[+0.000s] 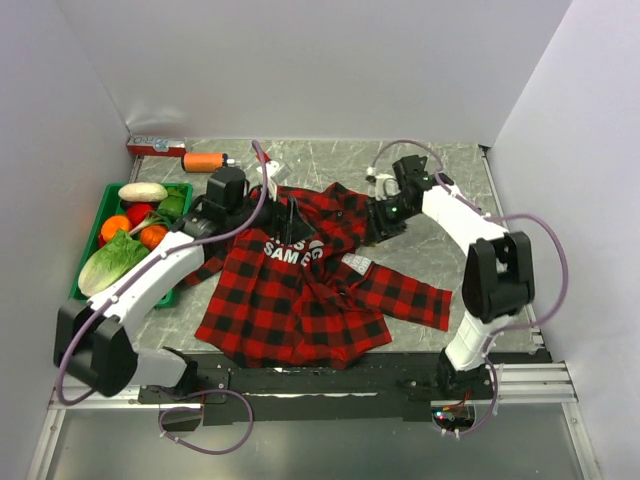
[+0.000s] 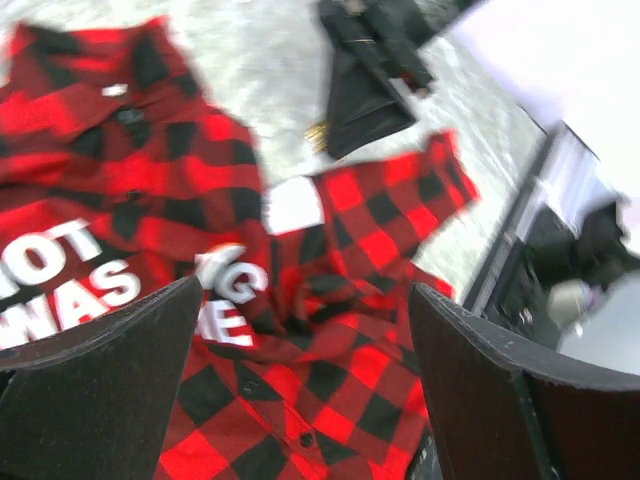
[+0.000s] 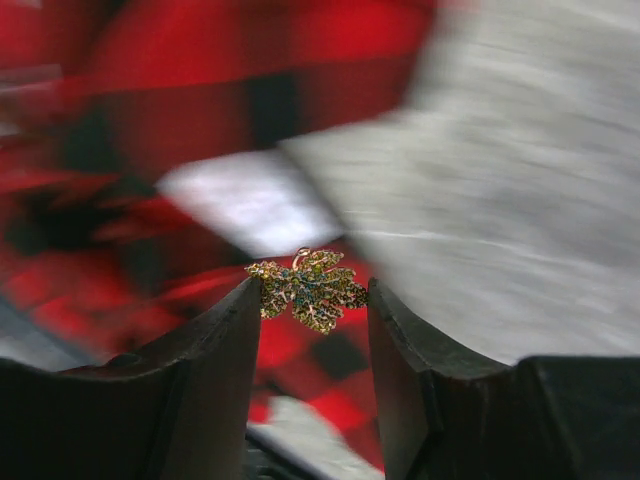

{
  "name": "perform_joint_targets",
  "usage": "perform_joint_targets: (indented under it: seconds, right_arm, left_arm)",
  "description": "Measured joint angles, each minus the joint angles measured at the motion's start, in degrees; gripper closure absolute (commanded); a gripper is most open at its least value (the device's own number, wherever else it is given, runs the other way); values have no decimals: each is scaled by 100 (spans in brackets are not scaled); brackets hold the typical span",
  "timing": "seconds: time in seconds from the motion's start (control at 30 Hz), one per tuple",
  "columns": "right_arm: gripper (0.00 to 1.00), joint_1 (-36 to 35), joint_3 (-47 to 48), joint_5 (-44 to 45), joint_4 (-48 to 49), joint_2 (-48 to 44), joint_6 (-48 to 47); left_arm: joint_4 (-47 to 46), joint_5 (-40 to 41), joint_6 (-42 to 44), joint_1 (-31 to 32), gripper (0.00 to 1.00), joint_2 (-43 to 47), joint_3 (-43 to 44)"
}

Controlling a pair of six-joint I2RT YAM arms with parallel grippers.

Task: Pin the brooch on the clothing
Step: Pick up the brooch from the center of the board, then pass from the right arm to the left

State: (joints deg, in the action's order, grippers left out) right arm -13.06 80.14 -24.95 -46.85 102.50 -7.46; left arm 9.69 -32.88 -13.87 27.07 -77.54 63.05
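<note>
The clothing [image 1: 300,290], a red-and-black plaid shirt with white lettering, lies spread across the middle of the table. My left gripper [image 2: 305,370] hangs open above its button placket [image 2: 300,400], near the lettering, with nothing between the fingers. A gold leaf-shaped brooch [image 3: 308,288] with green stones is pinched between the fingertips of my right gripper [image 3: 312,292], held above the shirt's right edge [image 3: 300,350] and the grey table. In the top view the right gripper [image 1: 378,222] is at the shirt's upper right shoulder; the left gripper [image 1: 282,222] is over the collar.
A green tray [image 1: 88,258] of vegetables and fruit stands at the left. An orange bottle [image 1: 203,161] and a red box [image 1: 155,147] lie at the back wall. Walls close in the left, back and right sides. Cables loop over both arms.
</note>
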Motion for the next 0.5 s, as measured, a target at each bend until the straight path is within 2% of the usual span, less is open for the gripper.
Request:
perform_joint_targets:
  seconds: [0.13, 0.27, 0.5]
  right_arm:
    - [74, -468, -291, -1287, 245, -605, 243]
    - [76, -713, -496, -2509, 498, -800, 490]
    - [78, -984, -750, -3919, 892, -824, 1108]
  left_arm:
    - [90, -542, 588, 225, 10, 415, -186]
    - [205, -1132, 1104, 382, 11, 769, -337]
    - [643, -1792, 1825, 385, 16, 907, -345]
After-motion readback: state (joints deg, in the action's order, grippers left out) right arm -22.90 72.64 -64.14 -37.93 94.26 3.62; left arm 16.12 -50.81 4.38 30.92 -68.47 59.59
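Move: The brooch is already pinched between the right fingers; the open left fingers it travels to are about 17 cm left of the right hand, 4 cm nearer the bases and 14 cm higher. From the right hand the white patch lies 1 cm back, 3 cm left, the shirt lettering 3 cm ahead, 19 cm left, both some 9 cm below. For the left hand, the brooch is 4 cm ahead, 17 cm right and 14 cm lower. Keeping its pinch on the brooch, the right hand sweeps left, back and up in about equal parts, nearly 20 cm in all, towards the left fingers, its own fingers swinging up some 40 degrees from steeply down to mostly left. The left hand draws back about 9 cm, rising slightly and turning clockwise so its wide-open fingers point right. ##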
